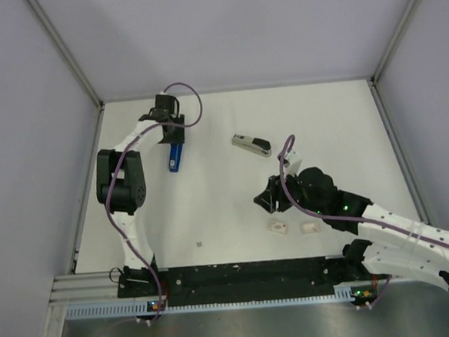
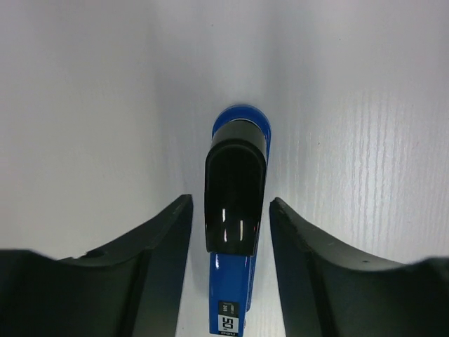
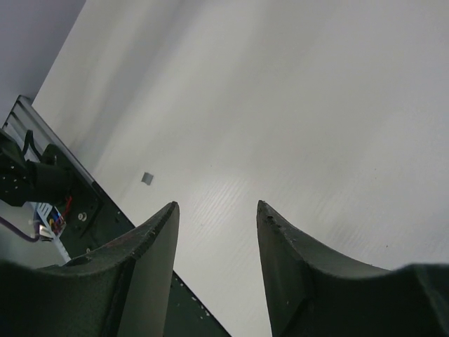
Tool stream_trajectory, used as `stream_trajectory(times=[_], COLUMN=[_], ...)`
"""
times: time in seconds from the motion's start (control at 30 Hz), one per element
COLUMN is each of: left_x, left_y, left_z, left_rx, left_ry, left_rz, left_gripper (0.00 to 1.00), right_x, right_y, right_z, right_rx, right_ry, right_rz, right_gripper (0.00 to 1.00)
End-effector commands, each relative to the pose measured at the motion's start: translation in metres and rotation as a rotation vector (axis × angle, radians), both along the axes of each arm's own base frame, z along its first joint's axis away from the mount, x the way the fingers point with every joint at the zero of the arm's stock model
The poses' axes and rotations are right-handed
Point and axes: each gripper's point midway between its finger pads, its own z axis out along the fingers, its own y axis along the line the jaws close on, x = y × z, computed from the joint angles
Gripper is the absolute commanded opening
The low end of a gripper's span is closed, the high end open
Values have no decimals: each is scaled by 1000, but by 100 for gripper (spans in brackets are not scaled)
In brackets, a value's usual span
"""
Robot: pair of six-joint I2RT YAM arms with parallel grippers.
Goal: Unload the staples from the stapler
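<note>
A blue stapler [image 1: 175, 161] with a glossy black top lies on the white table at the back left. In the left wrist view the blue stapler [image 2: 235, 203] lies lengthwise between my fingers, with a gap on each side. My left gripper [image 1: 174, 143] [image 2: 230, 210] is open and straddles the stapler's end without touching it. A second, grey and black stapler [image 1: 251, 144] lies near the table's middle back. My right gripper [image 1: 262, 202] [image 3: 217, 210] is open and empty above bare table, in front of the grey stapler.
Two small white pieces [image 1: 279, 226] [image 1: 309, 227] lie by the right arm's wrist. A tiny grey square [image 1: 200, 244] [image 3: 146, 178] lies near the front middle. A black rail [image 1: 240, 277] runs along the near edge. Grey walls enclose the table.
</note>
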Motion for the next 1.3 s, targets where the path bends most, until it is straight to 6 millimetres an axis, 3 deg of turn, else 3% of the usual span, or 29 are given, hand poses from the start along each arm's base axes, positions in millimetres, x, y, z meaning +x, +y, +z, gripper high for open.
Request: stream_trajectory(times=[0.0, 0.07, 0.17, 0.2, 0.37, 0.53, 0.73, 0.97, 1.27], left_x=[21, 22, 20, 19, 8, -7, -32, -40, -43], left_y=[2, 0, -9, -12, -50, -114, -188, -242, -287], left_z=[53, 73, 105, 115, 163, 182, 174, 159, 126], left_rx=[-13, -27, -72, -91, -177, -249, -195, -175, -205], left_ry=[-140, -176, -237, -257, -358, -377, -427, -527, -627], left_rz=[1, -6, -40, -53, -226, -532, -926, -1176, -1413], left_gripper=[57, 62, 94, 98, 98, 98, 98, 98, 98], right_x=[1, 1, 1, 1, 3, -1, -19, -51, -66], right_y=[1, 0, -2, -3, -11, -24, -43, -57, -58], right_z=[12, 14, 14, 15, 27, 45, 77, 108, 100], right_rx=[34, 33, 26, 20, 6, -1, 29, 125, 132], right_ry=[-39, -43, -46, -50, -80, -99, -148, -194, -162], right_rz=[5, 3, 3, 0, -22, -41, -21, 64, 119], right_gripper=[49, 49, 50, 50, 54, 58, 62, 69, 71])
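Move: The gray stapler lies about 28 cm to the right of the left hand and some 5 cm nearer the bases, roughly level with the fingertips in height. The blue stapler stands right under the left hand, its head between the already loosened fingers and its middle about 5 cm back, straight in line. From the right hand the gray stapler is about 25 cm ahead, 1 cm left and 11 cm lower. The left hand opens its fingers wide and lifts clear of the blue stapler's head by some 16 cm, then swings about 26 cm right and slightly back towards the gray stapler, turning roughly 70 degrees clockwise and beginning to sink near the end. Meanwhile the right hand rises and draws back and to the right, opening further. ##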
